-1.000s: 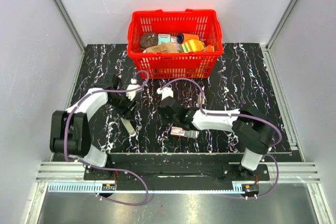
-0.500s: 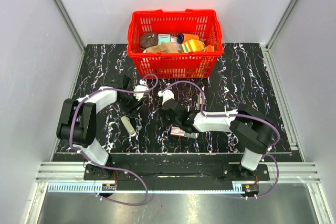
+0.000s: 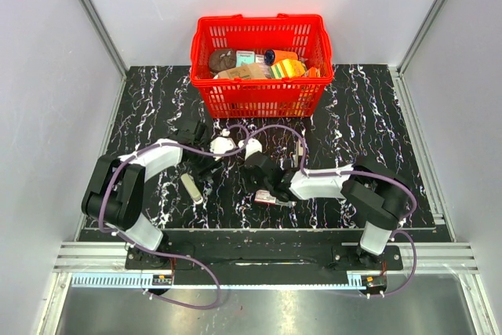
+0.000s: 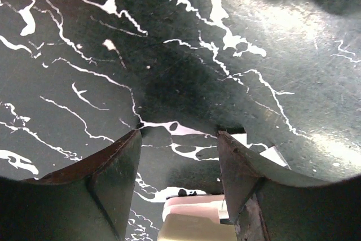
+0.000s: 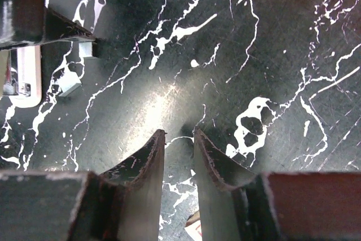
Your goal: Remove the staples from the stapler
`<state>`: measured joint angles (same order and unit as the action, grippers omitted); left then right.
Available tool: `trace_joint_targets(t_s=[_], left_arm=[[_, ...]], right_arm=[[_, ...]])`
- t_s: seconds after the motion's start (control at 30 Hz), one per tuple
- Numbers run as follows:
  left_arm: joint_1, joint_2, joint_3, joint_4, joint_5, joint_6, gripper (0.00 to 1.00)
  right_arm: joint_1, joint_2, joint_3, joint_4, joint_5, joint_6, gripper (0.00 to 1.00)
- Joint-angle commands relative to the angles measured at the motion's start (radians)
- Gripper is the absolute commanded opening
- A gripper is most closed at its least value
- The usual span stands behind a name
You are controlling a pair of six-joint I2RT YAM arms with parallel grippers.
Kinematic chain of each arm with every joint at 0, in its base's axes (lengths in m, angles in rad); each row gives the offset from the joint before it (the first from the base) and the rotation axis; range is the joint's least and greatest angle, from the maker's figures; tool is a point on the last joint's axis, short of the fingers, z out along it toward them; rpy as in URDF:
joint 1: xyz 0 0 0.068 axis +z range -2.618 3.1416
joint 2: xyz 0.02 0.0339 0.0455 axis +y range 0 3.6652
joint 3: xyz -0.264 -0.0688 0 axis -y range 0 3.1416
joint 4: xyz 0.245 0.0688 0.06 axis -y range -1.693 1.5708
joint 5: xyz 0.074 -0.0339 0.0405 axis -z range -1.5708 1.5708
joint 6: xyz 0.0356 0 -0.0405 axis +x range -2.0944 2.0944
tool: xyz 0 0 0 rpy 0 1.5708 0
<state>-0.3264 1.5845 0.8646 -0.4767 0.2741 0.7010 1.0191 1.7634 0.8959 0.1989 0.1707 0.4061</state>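
Note:
The cream-white stapler (image 3: pixel 190 188) lies on the black marble table, left of centre, with no gripper touching it. My left gripper (image 3: pixel 210 164) is up and to the right of it, open (image 4: pixel 179 132). A cream and pale pink thing (image 4: pixel 189 221) lies low between its fingers; I cannot tell what it is. My right gripper (image 3: pixel 251 164) faces the left one, its fingers almost together with nothing between them (image 5: pixel 179 134). A white piece with metal (image 5: pixel 22 77) shows at the left edge of the right wrist view.
A red basket (image 3: pixel 259 100) full of goods stands at the back centre. A small flat red-white box (image 3: pixel 271 198) lies just in front of the right gripper. Purple cables loop over both arms. Grey walls stand on both sides.
My left arm has swung right and away from the stapler, which stays put. My right gripper has shifted slightly right. The two grippers are now closer together.

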Motion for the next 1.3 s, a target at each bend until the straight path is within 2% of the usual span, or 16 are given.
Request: trace_joint_targets(t_s=[0.0,0.23,0.43,0.7,0.8,1.1,1.27], left_arm=[[-0.025,-0.026,-0.019,0.023,-0.024,0.023,0.6],[-0.069,-0.035,-0.007,-0.01,-0.01,0.006,0.59],[-0.045,-0.057,0.051,-0.043,0.01,-0.058,0.6],[0.173,-0.098,0.2,-0.141,0.149,-0.124,0.61],[0.233,-0.118,0.206,-0.164,0.169,-0.109,0.61],[0.326,-0.147,0.169,-0.192,0.227,-0.101,0.61],[0.369,-0.15,0.171,-0.207,0.238,-0.09,0.61]], right_arm=[[0.001,-0.05,-0.023,0.054,0.015,-0.004,0.33],[0.001,-0.073,-0.061,0.068,0.018,0.007,0.32],[0.001,-0.064,-0.045,0.088,-0.025,-0.027,0.32],[0.021,-0.004,0.055,0.089,-0.155,-0.088,0.36],[0.05,0.053,0.145,0.027,-0.166,-0.145,0.36],[0.082,0.244,0.422,-0.133,-0.16,-0.257,0.38],[0.082,0.315,0.503,-0.185,-0.155,-0.279,0.38]])
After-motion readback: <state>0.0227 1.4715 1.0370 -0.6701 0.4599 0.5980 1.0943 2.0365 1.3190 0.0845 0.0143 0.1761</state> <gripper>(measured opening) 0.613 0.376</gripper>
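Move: The loose staple pieces lie by the left hand's rear fingertip, about 4 cm back and 2 cm to the right of that hand, at table level; the stapler is some 4 cm back and 3 cm left. From the right hand the staple pieces are about 12 cm to the left, 1 cm back and 3 cm lower, with the stapler 5 cm farther left, level ahead-wise with the hand. The staple box sits roughly 8 cm right and 3 cm back. With a fingertip at the nearer staple piece, the left hand drags it back and right by about 2 cm, fingers staying open, then comes free, rising some 8 cm while pulling left and forward to clear the spot. The right hand first eases slightly right and down, then swings about 12 cm left in a low arc, turning some 20 degrees counter-clockwise, and is sinking over the staple pieces with its fingers still slightly apart. ##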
